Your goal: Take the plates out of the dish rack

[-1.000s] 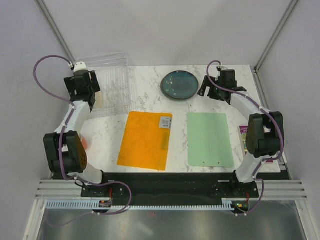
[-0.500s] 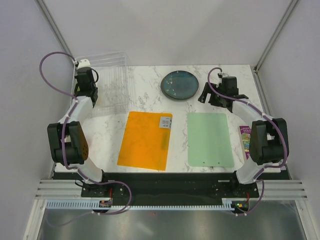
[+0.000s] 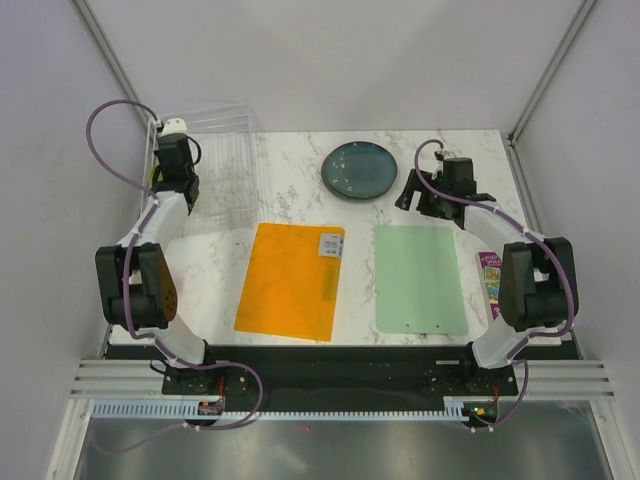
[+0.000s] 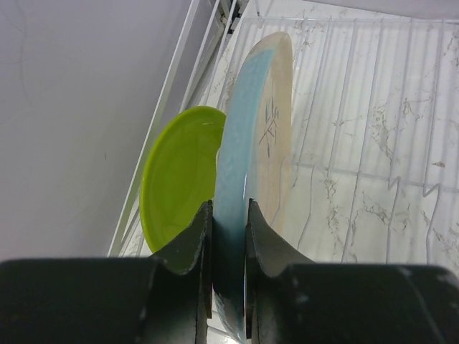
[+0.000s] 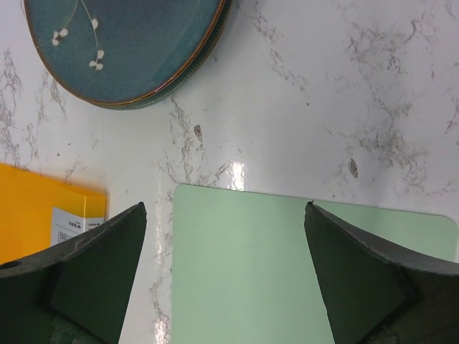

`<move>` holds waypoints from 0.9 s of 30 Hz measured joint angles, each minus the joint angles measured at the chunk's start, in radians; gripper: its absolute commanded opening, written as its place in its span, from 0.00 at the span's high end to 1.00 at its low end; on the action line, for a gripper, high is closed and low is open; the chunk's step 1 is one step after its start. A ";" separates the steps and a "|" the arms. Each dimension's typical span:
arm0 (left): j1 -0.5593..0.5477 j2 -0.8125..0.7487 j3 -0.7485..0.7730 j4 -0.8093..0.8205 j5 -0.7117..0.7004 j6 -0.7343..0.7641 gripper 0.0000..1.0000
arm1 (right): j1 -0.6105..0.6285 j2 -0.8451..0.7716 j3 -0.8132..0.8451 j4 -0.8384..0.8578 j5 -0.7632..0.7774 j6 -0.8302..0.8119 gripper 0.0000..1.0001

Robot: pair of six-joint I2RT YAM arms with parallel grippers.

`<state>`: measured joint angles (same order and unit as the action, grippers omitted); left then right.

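Note:
A pale blue and cream plate (image 4: 252, 143) stands on edge in the dish rack (image 4: 373, 107), and my left gripper (image 4: 229, 215) is shut on its near rim, one finger on each face. Just left of it, a smaller lime green plate (image 4: 179, 172) leans upright against the rack's side. From above, the left gripper (image 3: 178, 185) sits at the left side of the clear wire rack (image 3: 228, 170). Dark blue-grey plates (image 3: 359, 169) lie stacked flat on the table at the back centre. My right gripper (image 3: 415, 190) hangs open to their right, above the green mat's far edge (image 5: 287, 272), holding nothing.
An orange mat (image 3: 292, 280) and a pale green mat (image 3: 421, 278) lie flat on the marble table in front of the arms. A small purple packet (image 3: 492, 275) rests by the right edge. White walls and frame posts close in the back and sides.
My left gripper moved slightly forward and right and closed on the pale blue plate's rim. The right gripper drifted slightly nearer, staying open.

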<state>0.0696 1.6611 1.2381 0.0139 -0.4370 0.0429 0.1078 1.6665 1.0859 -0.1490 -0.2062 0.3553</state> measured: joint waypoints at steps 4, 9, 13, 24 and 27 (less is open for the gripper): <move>-0.025 -0.003 0.026 -0.043 -0.026 0.042 0.98 | 0.000 -0.021 -0.003 -0.001 0.001 0.001 0.02; -0.059 -0.047 0.061 -0.088 -0.079 0.101 0.98 | 0.000 -0.061 -0.003 -0.001 0.002 0.006 0.02; -0.079 -0.126 0.084 -0.088 -0.115 0.129 0.98 | 0.002 -0.094 -0.003 -0.005 0.003 0.007 0.02; -0.135 -0.402 0.063 -0.200 0.118 -0.010 0.98 | 0.085 -0.112 0.087 -0.054 -0.038 0.014 0.02; -0.135 -0.458 0.024 -0.220 0.290 -0.124 0.98 | 0.152 -0.079 0.164 -0.036 -0.078 0.015 0.02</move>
<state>-0.0654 1.2030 1.2621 -0.2058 -0.1474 -0.0811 0.2596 1.5879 1.2503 -0.1852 -0.2844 0.3706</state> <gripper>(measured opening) 0.219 0.982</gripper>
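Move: The left fingers already grip the blue-and-cream plate standing in the rack. From that hand the dark plate stack lies about 49 cm right, 5 cm farther out and 17 cm lower; the lime-green plate is some 8 cm left, 6 cm ahead and 9 cm below. From the open right hand, the gripped plate is about 60 cm left, 10 cm ahead and 4 cm higher; the stack is 9 cm left, 12 cm ahead and 8 cm below. Keeping its pinch on the blue-and-cream plate's rim, the left hand draws it up out of the rack by about 16 cm, easing back, then sweeps right towards the right hand, swinging clockwise and tipping its fingers up some 20 degrees. The empty right hand, still wide open, rises, then swings left towards that plate, ending about 10 cm up and 8 cm left and turning slightly counter-clockwise. ##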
